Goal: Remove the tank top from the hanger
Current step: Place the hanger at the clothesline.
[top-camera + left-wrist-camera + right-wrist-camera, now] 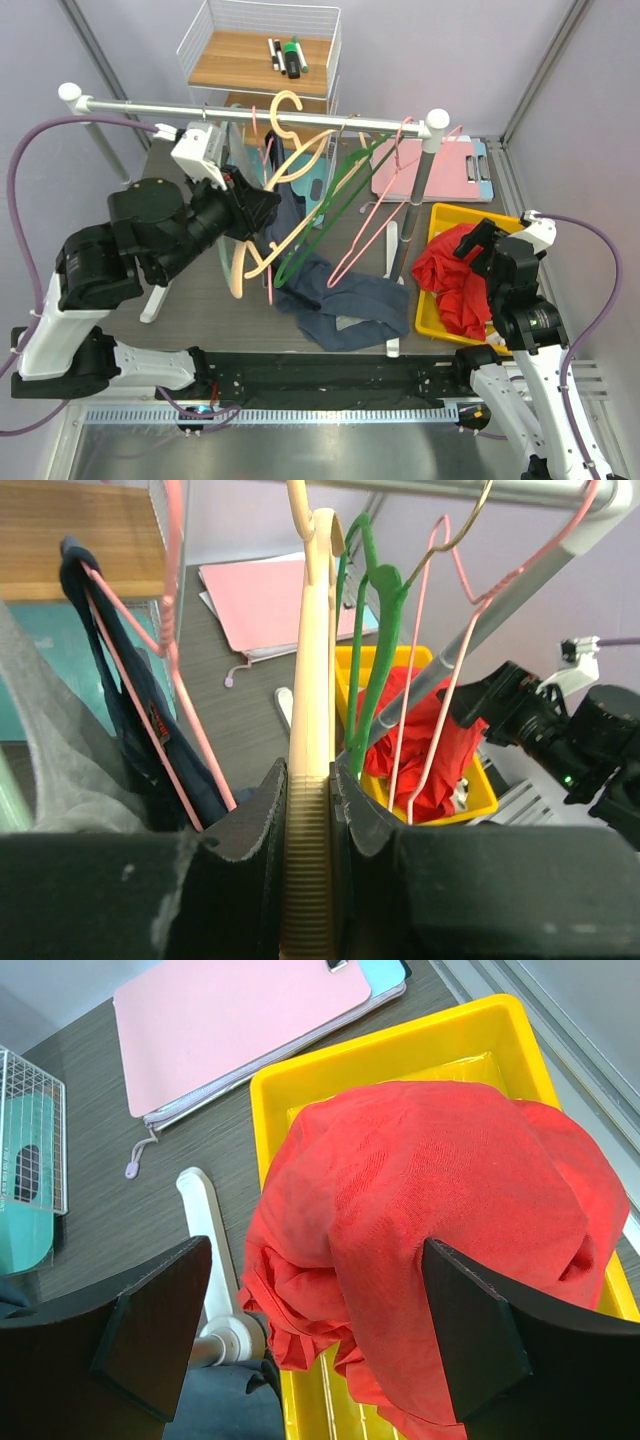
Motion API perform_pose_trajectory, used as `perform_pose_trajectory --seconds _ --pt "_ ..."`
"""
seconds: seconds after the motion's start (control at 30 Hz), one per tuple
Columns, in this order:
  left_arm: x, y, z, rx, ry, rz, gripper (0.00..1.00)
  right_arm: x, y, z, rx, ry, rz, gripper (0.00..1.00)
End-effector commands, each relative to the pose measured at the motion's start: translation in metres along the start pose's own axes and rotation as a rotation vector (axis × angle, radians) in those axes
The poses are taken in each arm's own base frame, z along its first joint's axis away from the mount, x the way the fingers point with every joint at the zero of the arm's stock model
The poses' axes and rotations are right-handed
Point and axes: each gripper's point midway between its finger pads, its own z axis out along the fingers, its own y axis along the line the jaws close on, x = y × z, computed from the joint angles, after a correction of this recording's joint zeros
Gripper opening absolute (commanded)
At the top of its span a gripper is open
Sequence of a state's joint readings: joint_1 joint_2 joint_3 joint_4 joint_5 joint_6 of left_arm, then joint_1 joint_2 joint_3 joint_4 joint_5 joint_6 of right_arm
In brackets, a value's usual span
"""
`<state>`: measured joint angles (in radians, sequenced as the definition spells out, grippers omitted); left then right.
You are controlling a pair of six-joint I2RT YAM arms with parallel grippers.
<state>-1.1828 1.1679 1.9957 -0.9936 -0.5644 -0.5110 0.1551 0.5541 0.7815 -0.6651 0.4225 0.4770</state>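
The dark blue tank top [350, 300] lies mostly heaped on the table, with one end still draped up over a pink hanger [268, 215] on the rail. In the left wrist view the tank top [125, 720] hangs on that pink hanger [150, 715] to the left of my fingers. My left gripper [262, 208] is shut on a cream plastic hanger [310, 730], whose ribbed bar sits between the jaws of the left gripper [308, 780]. My right gripper [315, 1300] stands open above a red cloth [430, 1210], holding nothing.
A green hanger [330, 205] and a second pink wire hanger [380, 215] hang from the rail [200, 106]. The red cloth fills a yellow bin [437, 312]. A wire shelf [260, 50], a pink folder [440, 170] and the rack's post [415, 205] stand behind.
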Motion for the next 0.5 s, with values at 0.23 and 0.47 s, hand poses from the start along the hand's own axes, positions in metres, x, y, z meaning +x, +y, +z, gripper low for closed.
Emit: perform_pose_trajectory --seconds 0.23,0.47 --pt "0.014 -0.031 0.023 0.075 -0.012 0.027 0.00 -0.012 0.009 -0.001 -0.042 -0.045 0.016 0.91" --pt "0.039 -0.051 0.044 0.104 0.030 0.027 0.00 -0.012 0.029 -0.015 -0.161 -0.001 0.032 0.91"
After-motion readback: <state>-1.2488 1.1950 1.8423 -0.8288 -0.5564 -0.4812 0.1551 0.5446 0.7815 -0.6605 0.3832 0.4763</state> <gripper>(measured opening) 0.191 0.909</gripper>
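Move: The left hand holds the wooden hanger by its near end, hook up and ahead. The free stretch of clothesline it is meant for lies about 13 cm ahead, 9 cm to the right and 6 cm above. The green hanger hangs about 6 cm ahead and 9 cm right, the far pink hanger 6 cm ahead and 17 cm right, both slightly lower. For the right hand, that stretch is about 6 cm ahead, 27 cm left and 30 cm up. Keeping its pinch on the wooden hanger's near end, the left hand presses the hanger's side against the green one and pushes it along to the right, about 5 cm parallel to the clothesline. It sinks some 3 cm, mostly early on, bringing the hook down towards the rail; the wrist barely turns. ##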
